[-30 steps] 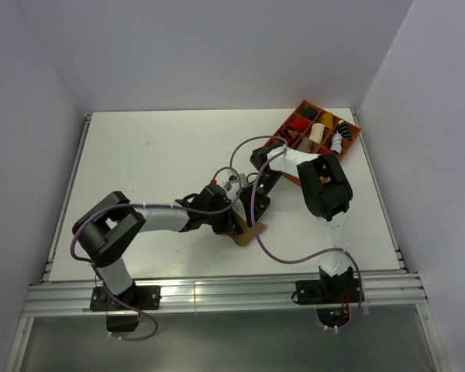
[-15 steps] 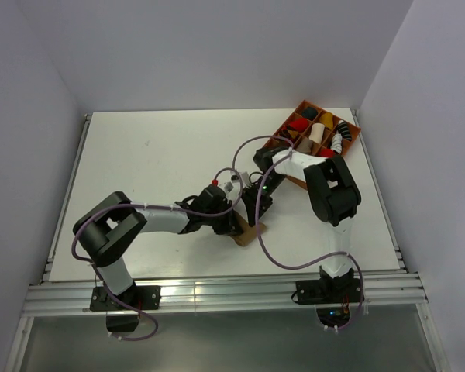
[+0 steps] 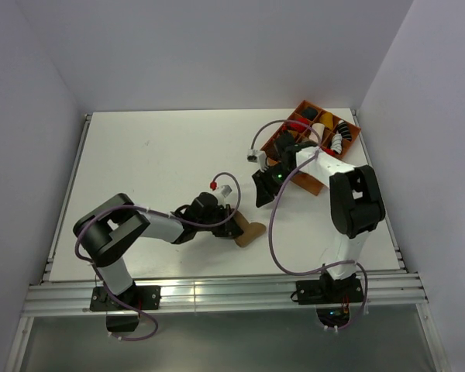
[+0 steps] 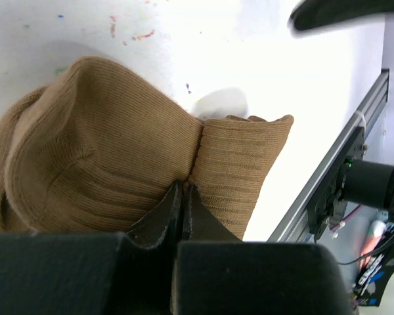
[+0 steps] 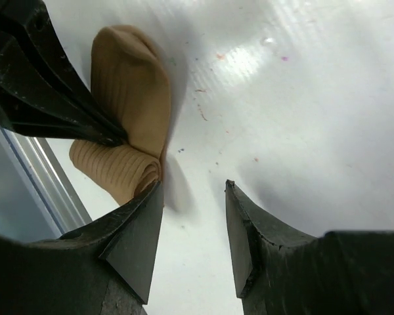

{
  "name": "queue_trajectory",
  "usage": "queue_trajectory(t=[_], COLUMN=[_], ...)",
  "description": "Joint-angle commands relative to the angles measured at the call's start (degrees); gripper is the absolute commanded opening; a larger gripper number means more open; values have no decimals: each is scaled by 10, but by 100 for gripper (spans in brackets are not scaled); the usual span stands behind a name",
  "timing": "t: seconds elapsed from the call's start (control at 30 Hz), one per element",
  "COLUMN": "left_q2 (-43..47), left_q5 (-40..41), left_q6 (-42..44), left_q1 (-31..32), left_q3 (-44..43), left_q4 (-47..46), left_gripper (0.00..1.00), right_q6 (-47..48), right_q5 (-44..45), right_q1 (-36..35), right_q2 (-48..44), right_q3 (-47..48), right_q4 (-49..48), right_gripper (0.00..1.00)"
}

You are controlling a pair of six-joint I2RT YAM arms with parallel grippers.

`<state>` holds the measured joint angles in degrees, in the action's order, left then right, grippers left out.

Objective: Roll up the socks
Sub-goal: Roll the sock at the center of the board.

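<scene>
A tan sock (image 3: 250,233) lies near the table's front edge, folded over on itself, with a rolled ribbed end (image 5: 118,172). My left gripper (image 3: 233,225) is shut on the tan sock, its tips (image 4: 184,186) pinching the crease where the ribbed cuff (image 4: 240,167) meets the bulkier body (image 4: 98,157). My right gripper (image 3: 260,194) hovers up and to the right of the sock, open with nothing between its fingers (image 5: 194,187). In the right wrist view the tan sock (image 5: 134,98) sits just past the left fingertip, apart from it.
An orange compartment tray (image 3: 304,105) with several sock rolls stands at the back right, just behind the right arm. A metal rail (image 4: 345,161) runs along the table's front edge close to the sock. Purple cables loop over both arms.
My right gripper has drawn back from the sock, up and right toward the tray. The left gripper stays shut on the tan sock, which now lies more exposed.
</scene>
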<state>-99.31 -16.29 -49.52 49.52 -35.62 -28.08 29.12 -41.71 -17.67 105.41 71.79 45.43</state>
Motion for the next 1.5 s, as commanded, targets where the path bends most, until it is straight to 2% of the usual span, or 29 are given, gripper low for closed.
queue_trajectory(t=[0.0,0.37,0.57,0.87,0.93,1.07,1.17,1.3,1.47], left_q2=[-37,-67,-70,-71,-69,-66,-66,-66,-76], left_q5=[-8,-62,-75,-97,-96,-98,-98,-103,-118], left_q6=[48,63,74,85,86,90,91,94,101], left_q1=[10,10,10,10,10,10,10,10,10], left_q3=[29,27,19,9,9,8,6,4,-5], left_q4=[54,21,31,40,45,48,52,56,65], left_gripper=[0,0,0,0,0,0,0,0,0], right_q6=[-3,49,106,161,187,136,117,203,266], right_q5=[-22,-18,8,-19,-33,-14,-7,-56,-13], right_q1=[27,101,102,101,101,102,112,129,66], right_q2=[-37,-114,-173,-236,-236,-244,-224,-239,-325], right_q3=[-9,-75,-129,-184,-181,-196,-170,-170,-248], right_q4=[-33,-60,-90,-103,-83,-136,-126,-61,-85], right_gripper=[50,50,50,52,52,53,52,52,54])
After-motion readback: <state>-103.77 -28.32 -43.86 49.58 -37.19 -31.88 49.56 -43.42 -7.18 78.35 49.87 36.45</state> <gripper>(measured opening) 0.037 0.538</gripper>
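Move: The left fingertips already sit in the crease of the folded brown sock, whose middle lies some 4 cm to their right and barely 1 cm farther out, about 1 cm lower. From the half-open right hand the sock is about 7 cm back, 5 cm to its left and 5 cm below. The compartment tray's middle lies roughly 17 cm ahead of the right hand and 14 cm to its right, some 5 cm lower. Still shut in the crease of the sock, the left fingertips keep hold and drag it about 3 cm back and to the right at level height, turning clockwise a little over 10 degrees. The right hand, free of the sock, swings some 6–7 cm right, away from it, first a touch forward, then back, while rising about 3 cm; its fingers stay half open and swing to point more forward. ##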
